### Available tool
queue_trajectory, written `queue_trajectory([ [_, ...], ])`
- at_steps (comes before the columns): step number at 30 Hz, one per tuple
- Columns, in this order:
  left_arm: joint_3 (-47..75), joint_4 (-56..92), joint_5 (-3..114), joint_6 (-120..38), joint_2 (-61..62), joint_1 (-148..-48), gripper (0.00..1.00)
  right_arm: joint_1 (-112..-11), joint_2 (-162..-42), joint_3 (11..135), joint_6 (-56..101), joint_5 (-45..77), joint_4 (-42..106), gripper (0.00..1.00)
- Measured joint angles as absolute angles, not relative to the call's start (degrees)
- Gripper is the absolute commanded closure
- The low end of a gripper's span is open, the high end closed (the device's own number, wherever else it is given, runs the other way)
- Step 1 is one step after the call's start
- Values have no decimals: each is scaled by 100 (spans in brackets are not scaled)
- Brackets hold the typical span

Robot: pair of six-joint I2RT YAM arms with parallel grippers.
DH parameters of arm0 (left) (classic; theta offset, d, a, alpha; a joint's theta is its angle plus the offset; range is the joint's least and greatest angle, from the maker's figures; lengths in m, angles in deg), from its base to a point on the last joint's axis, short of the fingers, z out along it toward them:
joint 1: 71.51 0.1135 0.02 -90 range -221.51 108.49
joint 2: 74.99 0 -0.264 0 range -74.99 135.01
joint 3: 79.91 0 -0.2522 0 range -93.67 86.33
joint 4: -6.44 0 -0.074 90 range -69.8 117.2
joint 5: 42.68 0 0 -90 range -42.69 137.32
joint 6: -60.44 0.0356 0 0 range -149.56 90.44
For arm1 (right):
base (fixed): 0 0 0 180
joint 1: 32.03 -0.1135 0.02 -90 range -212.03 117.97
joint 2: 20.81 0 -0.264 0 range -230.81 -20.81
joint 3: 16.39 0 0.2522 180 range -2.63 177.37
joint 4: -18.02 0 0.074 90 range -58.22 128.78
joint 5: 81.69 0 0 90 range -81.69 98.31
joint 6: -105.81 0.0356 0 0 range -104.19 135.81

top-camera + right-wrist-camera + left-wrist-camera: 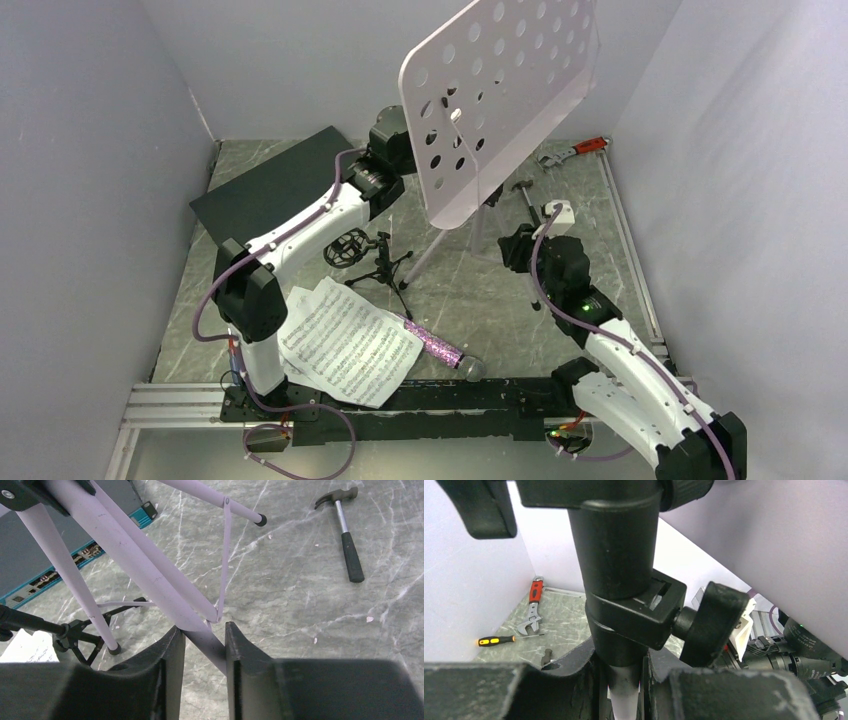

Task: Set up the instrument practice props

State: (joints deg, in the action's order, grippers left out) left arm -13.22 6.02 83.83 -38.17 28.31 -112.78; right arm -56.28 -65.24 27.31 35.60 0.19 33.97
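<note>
The music stand's pale-lilac perforated desk (500, 100) stands tilted on its tripod at the back centre. My left gripper (403, 140) reaches in behind the desk. In the left wrist view this gripper (624, 682) is shut on the stand's pale pole (625, 695) just below a black clamp collar (629, 610). My right gripper (516, 246) is low at the tripod, and in the right wrist view it (205, 647) is opening around a lilac tripod leg (150, 575). The sheet-music pages (345, 340), purple glitter microphone (440, 350) and small black mic stand (385, 262) lie near the front.
A dark flat box (270, 185) with a teal edge (75, 555) lies at back left. A hammer (345, 535) rests right of the tripod. A red wrench (531, 610) and a yellow-and-black-handled screwdriver (499, 640) are by the back right wall.
</note>
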Motion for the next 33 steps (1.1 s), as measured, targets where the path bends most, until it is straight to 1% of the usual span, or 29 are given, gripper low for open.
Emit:
queue_trajectory([
  [1,-1322,576,8396,-3819,2849,-11274,97,-5615,-6552,2731,3556,34,3376,55],
  [3,-1322,469,8424,-3845,2882,-11259,98,-5545,-6637,2733,3650,-68,3430,53],
  [9,-1322,194,8381,-3882,2886,-11112,97,-5409,-6963,2766,3783,-300,3476,51],
  [11,-1322,185,8346,-3886,2886,-11101,97,-5409,-7013,2816,3785,-320,3487,43],
  [14,-1322,106,8341,-3871,2886,-11101,97,-5383,-7072,2846,3794,-374,3590,38],
  [18,-1322,8,8350,-3830,2886,-11121,97,-5348,-7077,2849,3803,-359,3695,27],
  [27,-1322,-5,8339,-3611,2888,-11281,97,-5350,-6692,2849,3807,-95,3784,12],
  [33,-1370,-49,8339,-3476,2993,-11388,97,-5350,-6296,2849,3798,6,3784,8],
])
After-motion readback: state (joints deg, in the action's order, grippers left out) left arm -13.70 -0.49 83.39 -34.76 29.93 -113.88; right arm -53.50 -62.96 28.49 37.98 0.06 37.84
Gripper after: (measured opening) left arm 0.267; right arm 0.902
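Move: My right hand is already shut on the stand's near lavender leg. The hammer lies on the table about 24 cm ahead of it, 10 cm to its right and 18 cm lower; the black mini tripod is some 32 cm to its left, 5 cm ahead and 12 cm lower. My left hand already grips the stand's post, with the perforated desk about 15 cm above and 8 cm to the right, roughly level fore and aft. I open my right fingers from about a third to nearly wide and let go of the stand leg, first dipping some 3 cm down and 2 cm right, then rising about 3.5 cm with the fingers spread on either side of the leg. My left hand keeps hold of the post, edging forward and back, easing up a little and rolling it by about 5 degrees. ##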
